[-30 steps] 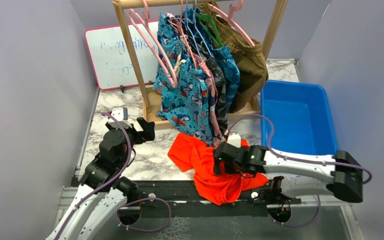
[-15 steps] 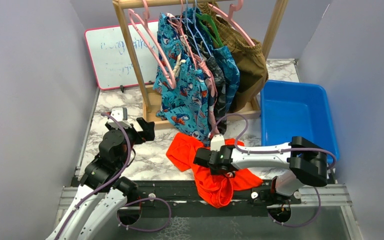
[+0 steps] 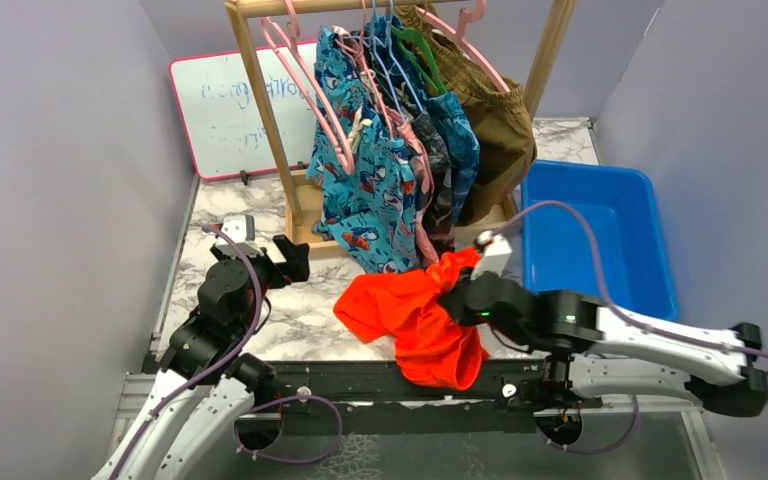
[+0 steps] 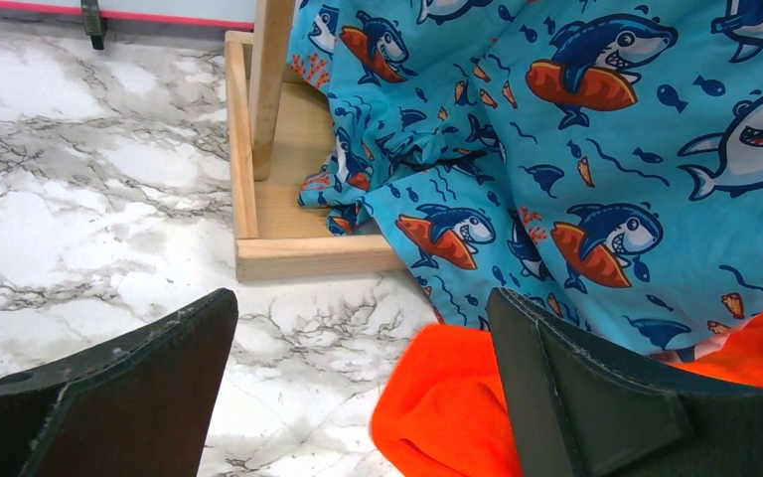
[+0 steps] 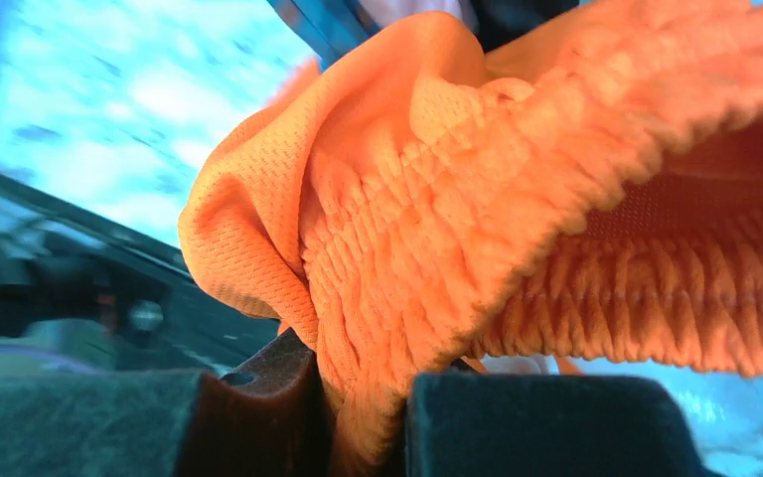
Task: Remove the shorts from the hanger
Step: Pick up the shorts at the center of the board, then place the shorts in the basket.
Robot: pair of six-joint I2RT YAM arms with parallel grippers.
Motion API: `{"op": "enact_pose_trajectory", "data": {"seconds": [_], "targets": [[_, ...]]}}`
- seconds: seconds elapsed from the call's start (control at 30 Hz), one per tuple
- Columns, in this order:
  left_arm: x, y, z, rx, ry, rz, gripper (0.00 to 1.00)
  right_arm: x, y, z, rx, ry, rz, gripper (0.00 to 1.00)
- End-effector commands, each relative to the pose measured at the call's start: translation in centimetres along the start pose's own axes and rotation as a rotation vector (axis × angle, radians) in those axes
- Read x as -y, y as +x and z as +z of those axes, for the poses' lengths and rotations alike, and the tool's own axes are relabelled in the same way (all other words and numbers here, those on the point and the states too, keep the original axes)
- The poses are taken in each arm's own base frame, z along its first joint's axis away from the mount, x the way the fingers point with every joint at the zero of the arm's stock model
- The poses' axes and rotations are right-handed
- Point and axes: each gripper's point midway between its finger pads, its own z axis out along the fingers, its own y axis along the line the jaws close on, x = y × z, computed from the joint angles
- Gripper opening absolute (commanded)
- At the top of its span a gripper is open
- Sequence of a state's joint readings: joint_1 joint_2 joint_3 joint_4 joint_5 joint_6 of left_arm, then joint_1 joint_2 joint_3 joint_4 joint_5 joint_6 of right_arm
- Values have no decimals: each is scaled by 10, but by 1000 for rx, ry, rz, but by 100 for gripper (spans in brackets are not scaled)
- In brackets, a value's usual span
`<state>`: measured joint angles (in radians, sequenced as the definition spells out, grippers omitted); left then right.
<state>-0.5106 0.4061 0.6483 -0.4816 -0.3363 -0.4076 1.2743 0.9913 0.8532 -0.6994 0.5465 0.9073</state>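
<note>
The plain orange shorts (image 3: 410,315) lie bunched at the table's front, one end lifted off the marble. My right gripper (image 3: 457,293) is shut on their elastic waistband (image 5: 477,179), and the fabric is pinched between the two pads at the right gripper (image 5: 363,407). Blue shark-print shorts (image 3: 370,190) and several darker pairs hang on hangers from the wooden rack (image 3: 260,110). An empty pink hanger (image 3: 305,95) hangs at the rack's left. My left gripper (image 3: 295,258) stands open and empty near the rack's base, with the orange shorts (image 4: 447,407) and the shark print (image 4: 576,149) just beyond it.
A blue bin (image 3: 600,230) stands at the right of the table. A whiteboard (image 3: 225,100) leans at the back left. Brown shorts (image 3: 490,120) hang at the rack's right end. The rack's wooden base frame (image 4: 248,199) sits ahead of my left gripper.
My right gripper has closed on the orange shorts and moved up and to the right with them, pulling one end off the table. The left arm has not moved.
</note>
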Motion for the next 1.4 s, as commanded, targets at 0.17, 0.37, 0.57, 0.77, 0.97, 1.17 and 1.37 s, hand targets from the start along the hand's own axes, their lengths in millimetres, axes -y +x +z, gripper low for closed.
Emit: {"op": "enact_pose_trajectory", "data": {"seconds": [0.17,0.37,0.57,0.77,0.97,1.17,1.37], "targets": [[2,-5,-1,7,9,-4,99,22,-124,-109,407,-120,125,1],[2,-4,0,7,7,-3,99,50,-173,-151,563,-17,133,1],[2,-4,0,5,5,-4,99,68,-213,-173,676,195,93,1],[2,-3,1,-3,8,-1,99,74,-253,-188,801,520,-21,1],[3,-2,2,-8,9,-2,99,73,-267,-197,822,519,-31,1],[5,1,4,-22,15,4,99,71,-275,-166,836,586,-188,1],[4,0,3,-16,12,0,99,134,-272,-75,528,635,-132,1]]}}
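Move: The right hand already holds the orange shorts by the waistband, their legs still trailing on the table; the blue bin's middle is about 31 cm to its right, 18 cm ahead and 12 cm below. The hanging olive shorts are some 22 cm ahead, 9 cm right and 10 cm higher; the shark shorts hang about 20 cm ahead, 13 cm left and 6 cm higher. From the left hand the bin is roughly 61 cm right, 10 cm ahead and 20 cm below. Keeping its pinch on the waistband, the right hand hoists the orange shorts mostly straight up, about 25 cm overall, swinging rightward from the start towards the blue bin, then reaches forward as well, about 13 cm in all, and dips slightly at the end beside the hanging olive shorts. On the way the wrist tips the fingers up by some 40 degrees and turns them clockwise, so that they go from slanting down and left to pointing roughly level and forward. ##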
